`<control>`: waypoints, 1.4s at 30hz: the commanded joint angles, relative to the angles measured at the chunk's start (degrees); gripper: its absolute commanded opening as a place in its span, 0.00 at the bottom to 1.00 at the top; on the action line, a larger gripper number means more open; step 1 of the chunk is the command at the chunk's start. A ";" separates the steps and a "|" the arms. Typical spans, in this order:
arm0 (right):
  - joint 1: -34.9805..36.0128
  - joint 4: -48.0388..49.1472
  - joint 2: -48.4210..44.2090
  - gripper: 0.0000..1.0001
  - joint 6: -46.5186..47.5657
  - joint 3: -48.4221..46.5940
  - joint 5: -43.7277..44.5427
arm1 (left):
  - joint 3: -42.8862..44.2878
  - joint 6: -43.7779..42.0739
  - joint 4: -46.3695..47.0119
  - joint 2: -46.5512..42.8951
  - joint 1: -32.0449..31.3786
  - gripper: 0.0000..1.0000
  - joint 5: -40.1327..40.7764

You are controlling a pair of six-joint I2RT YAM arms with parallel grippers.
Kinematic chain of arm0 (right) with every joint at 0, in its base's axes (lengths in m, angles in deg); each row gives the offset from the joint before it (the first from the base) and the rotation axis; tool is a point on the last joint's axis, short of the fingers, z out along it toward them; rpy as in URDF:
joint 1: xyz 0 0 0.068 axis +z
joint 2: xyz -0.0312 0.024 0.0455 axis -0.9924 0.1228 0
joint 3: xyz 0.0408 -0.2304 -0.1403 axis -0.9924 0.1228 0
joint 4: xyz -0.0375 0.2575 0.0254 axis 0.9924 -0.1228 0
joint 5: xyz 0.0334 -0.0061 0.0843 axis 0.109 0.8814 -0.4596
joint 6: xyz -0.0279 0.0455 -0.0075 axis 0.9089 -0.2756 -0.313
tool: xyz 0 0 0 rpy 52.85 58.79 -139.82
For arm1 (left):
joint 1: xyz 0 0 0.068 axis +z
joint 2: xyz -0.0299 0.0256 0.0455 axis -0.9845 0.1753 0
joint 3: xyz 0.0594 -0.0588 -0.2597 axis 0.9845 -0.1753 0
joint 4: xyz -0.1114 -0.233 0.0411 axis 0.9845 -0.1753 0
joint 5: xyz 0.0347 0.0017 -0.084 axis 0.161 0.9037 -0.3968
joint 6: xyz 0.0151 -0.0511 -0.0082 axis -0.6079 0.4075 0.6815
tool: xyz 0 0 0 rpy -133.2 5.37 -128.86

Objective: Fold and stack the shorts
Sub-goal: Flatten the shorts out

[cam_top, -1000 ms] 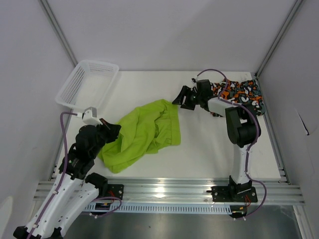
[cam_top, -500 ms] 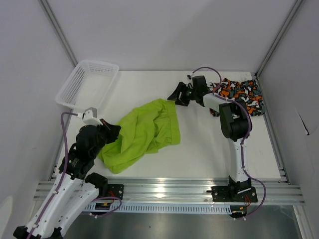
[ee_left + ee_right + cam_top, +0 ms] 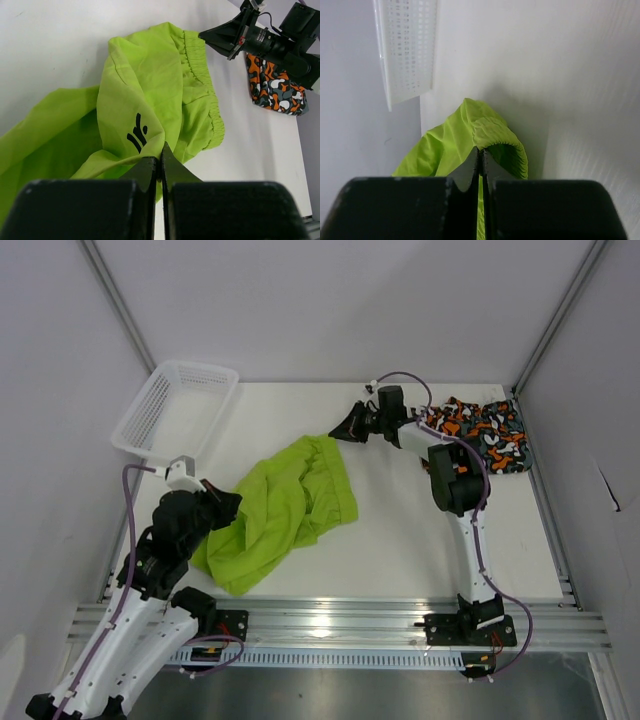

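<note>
The lime green shorts [image 3: 285, 502] lie crumpled on the white table at centre left. My left gripper [image 3: 226, 506] is shut on a fold at their left side, next to a black logo [image 3: 136, 134]; in the left wrist view the fingertips [image 3: 161, 156] pinch green fabric [image 3: 150, 90]. My right gripper [image 3: 340, 432] is shut on the elastic waistband at the shorts' far corner, and its tips [image 3: 480, 151] bite the gathered hem [image 3: 492, 131]. The camo shorts [image 3: 487, 431] lie folded at the back right, behind the right arm; they also show in the left wrist view [image 3: 272, 86].
A white mesh basket [image 3: 180, 405] stands tilted at the back left, also seen in the right wrist view [image 3: 407, 45]. Grey walls close in both sides and the back. An aluminium rail [image 3: 340, 618] runs along the near edge.
My right gripper was already at the green waistband; it has moved a little left and back and shut on the waistband. The waistband corner has lifted slightly. The left arm stays put.
</note>
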 commanded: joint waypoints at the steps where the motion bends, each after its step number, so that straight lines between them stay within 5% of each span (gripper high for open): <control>1: -1.62 7.72 -3.53 0.00 -2.71 0.53 -3.62 | 4.05 -1.43 -0.02 0.45 0.55 0.00 0.54; 8: -5.40 14.58 -22.76 0.00 6.13 18.27 -7.83 | 13.10 -4.24 -3.18 3.88 0.73 0.00 2.91; 12: -2.16 11.96 -42.76 0.00 17.92 36.18 -2.32 | 16.97 -4.51 -4.41 7.29 1.34 0.00 4.41; 17: 16.41 14.32 -65.91 0.00 25.58 65.67 19.54 | 16.89 -4.59 -3.45 10.65 3.88 0.00 3.53; 23: 35.71 13.19 -88.40 0.00 22.61 84.72 44.96 | 16.19 -5.30 -4.06 10.39 8.54 0.00 2.04; 28: 42.49 12.30 -94.42 0.03 16.10 92.73 48.59 | 13.91 -4.86 -3.80 8.46 9.25 0.00 0.81; 34: 53.45 14.15 -88.89 0.12 14.25 93.36 58.86 | 8.73 -3.71 -2.13 5.38 9.25 0.00 -1.65; 42: 56.73 14.50 -86.34 0.48 14.78 91.07 65.37 | 5.46 -3.63 -2.13 2.66 9.25 0.00 -0.16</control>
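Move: Back at the table's near edge, about 41 cm nearer the base than the right hand, 6 cm to its right and 5 cm below, is the bare spot to which it takes the green shorts' pinched waistband corner. The shorts' middle lies 18 cm back and 14 cm left of that hand, the folded camo shorts 38 cm right and level, the basket 45 cm left and 9 cm farther out. From the left hand, that spot is 12 cm back, 25 cm right. Sweeping the pinched waistband corner back towards the base, the right hand arcs some 12 cm up, then down to the near table edge, about 40 cm in all, rolling some 40 degrees about its own fingers; there the fingers open to nearly half. The left hand keeps its pinch, lifting 8 cm, easing forward and left, then sinking almost to its starting height. ##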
